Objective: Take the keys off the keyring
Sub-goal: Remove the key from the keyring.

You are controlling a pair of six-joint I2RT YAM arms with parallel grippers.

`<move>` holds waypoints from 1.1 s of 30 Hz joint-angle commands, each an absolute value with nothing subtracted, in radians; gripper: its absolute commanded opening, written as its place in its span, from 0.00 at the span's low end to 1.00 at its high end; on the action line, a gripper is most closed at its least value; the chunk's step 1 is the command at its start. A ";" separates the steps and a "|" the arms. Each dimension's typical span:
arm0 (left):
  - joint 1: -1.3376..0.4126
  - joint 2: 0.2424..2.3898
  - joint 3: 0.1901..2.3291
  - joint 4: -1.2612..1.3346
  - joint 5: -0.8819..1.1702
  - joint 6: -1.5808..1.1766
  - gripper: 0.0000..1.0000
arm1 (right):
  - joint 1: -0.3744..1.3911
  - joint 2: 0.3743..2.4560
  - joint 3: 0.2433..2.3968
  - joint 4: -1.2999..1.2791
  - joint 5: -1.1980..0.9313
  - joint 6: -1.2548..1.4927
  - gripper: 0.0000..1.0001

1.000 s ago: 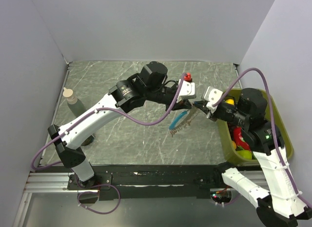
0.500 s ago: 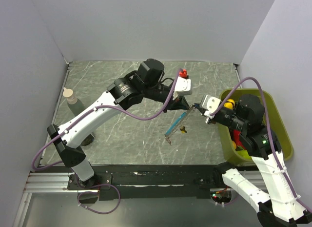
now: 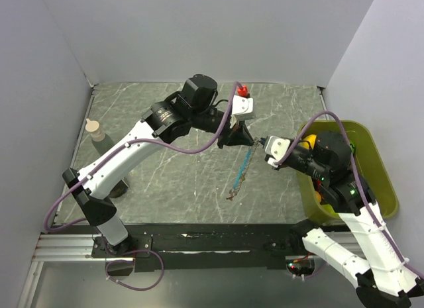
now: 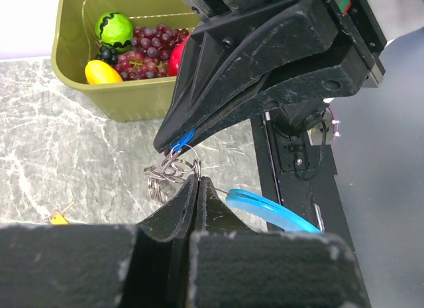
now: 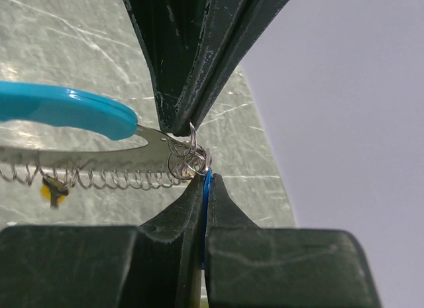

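Observation:
The keyring (image 4: 167, 173), a cluster of small silvery rings, hangs in mid-air between my two grippers. My left gripper (image 4: 195, 179) is shut on one ring of it. My right gripper (image 5: 207, 178) is shut on a thin blue key (image 5: 207, 189) that meets the keyring (image 5: 188, 158). In the top view the left gripper (image 3: 246, 137) and right gripper (image 3: 263, 142) stand tip to tip above the table's middle. Down from the rings hangs a light-blue strip (image 3: 247, 162) with a wire coil (image 5: 99, 179) alongside it. A tiny orange key (image 5: 52, 191) dangles at the coil's end.
An olive-green bin (image 3: 379, 183) of toy fruit stands at the right edge, beside the right arm. A small bottle (image 3: 97, 133) stands at the far left. Purple cables loop over both arms. A small red piece (image 3: 243, 91) sits on top of the left wrist.
Both grippers have barely moved, still joined at the rings. The light-blue strip now hangs straighter below them.

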State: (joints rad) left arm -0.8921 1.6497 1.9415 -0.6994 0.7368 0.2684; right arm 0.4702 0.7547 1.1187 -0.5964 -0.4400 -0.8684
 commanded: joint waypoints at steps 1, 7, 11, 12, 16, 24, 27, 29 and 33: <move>-0.885 1.621 1.999 -0.603 0.808 0.236 0.01 | 0.479 0.750 1.117 -0.604 -0.345 -0.899 0.00; -0.861 1.608 1.987 -0.583 0.801 0.213 0.02 | 0.479 0.730 1.127 -0.629 -0.311 -0.925 0.00; -0.835 1.595 1.977 -0.575 0.804 0.206 0.18 | 0.480 0.727 1.150 -0.641 -0.305 -0.925 0.00; -0.831 1.591 1.968 -0.572 0.805 0.204 0.21 | 0.479 0.729 1.160 -0.643 -0.305 -0.919 0.00; -0.827 1.575 1.945 -0.565 0.811 0.201 0.32 | 0.477 0.749 1.219 -0.661 -0.337 -0.893 0.00; -0.827 1.575 1.921 -0.563 0.815 0.221 0.33 | 0.471 0.775 1.259 -0.681 -0.411 -0.861 0.00; -0.834 1.583 1.904 -0.572 0.790 0.250 0.33 | 0.465 0.787 1.285 -0.690 -0.451 -0.839 0.00; -0.853 1.589 1.895 -0.578 0.759 0.284 0.33 | 0.460 0.801 1.313 -0.701 -0.474 -0.819 0.00; -0.896 1.592 1.891 -0.598 0.675 0.331 0.34 | 0.454 0.821 1.350 -0.726 -0.543 -0.784 0.00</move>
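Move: The left fingers, pointing right, are already shut on a wire ring of the keyring. The blue key in the right fingers lies about 3 cm right of them, level both in height and ahead. The keyring's light-blue handle hangs some 4 cm back, 2 cm left and 5 cm below the left hand; a yellow key lies on the table about 20 cm ahead, 2 cm right and 35 cm below. From the right hand that ring is about 3 cm left, straight across. The pinch on the wire ring ends: the left fingers open to about a third while the hand rises some 4 cm, easing forward, then sinks back about half of that. The right hand keeps its shut grip on the blue key, goes about 1.5 cm right and dips slightly, then comes back left while rising some 3 cm and drawing back a little. ##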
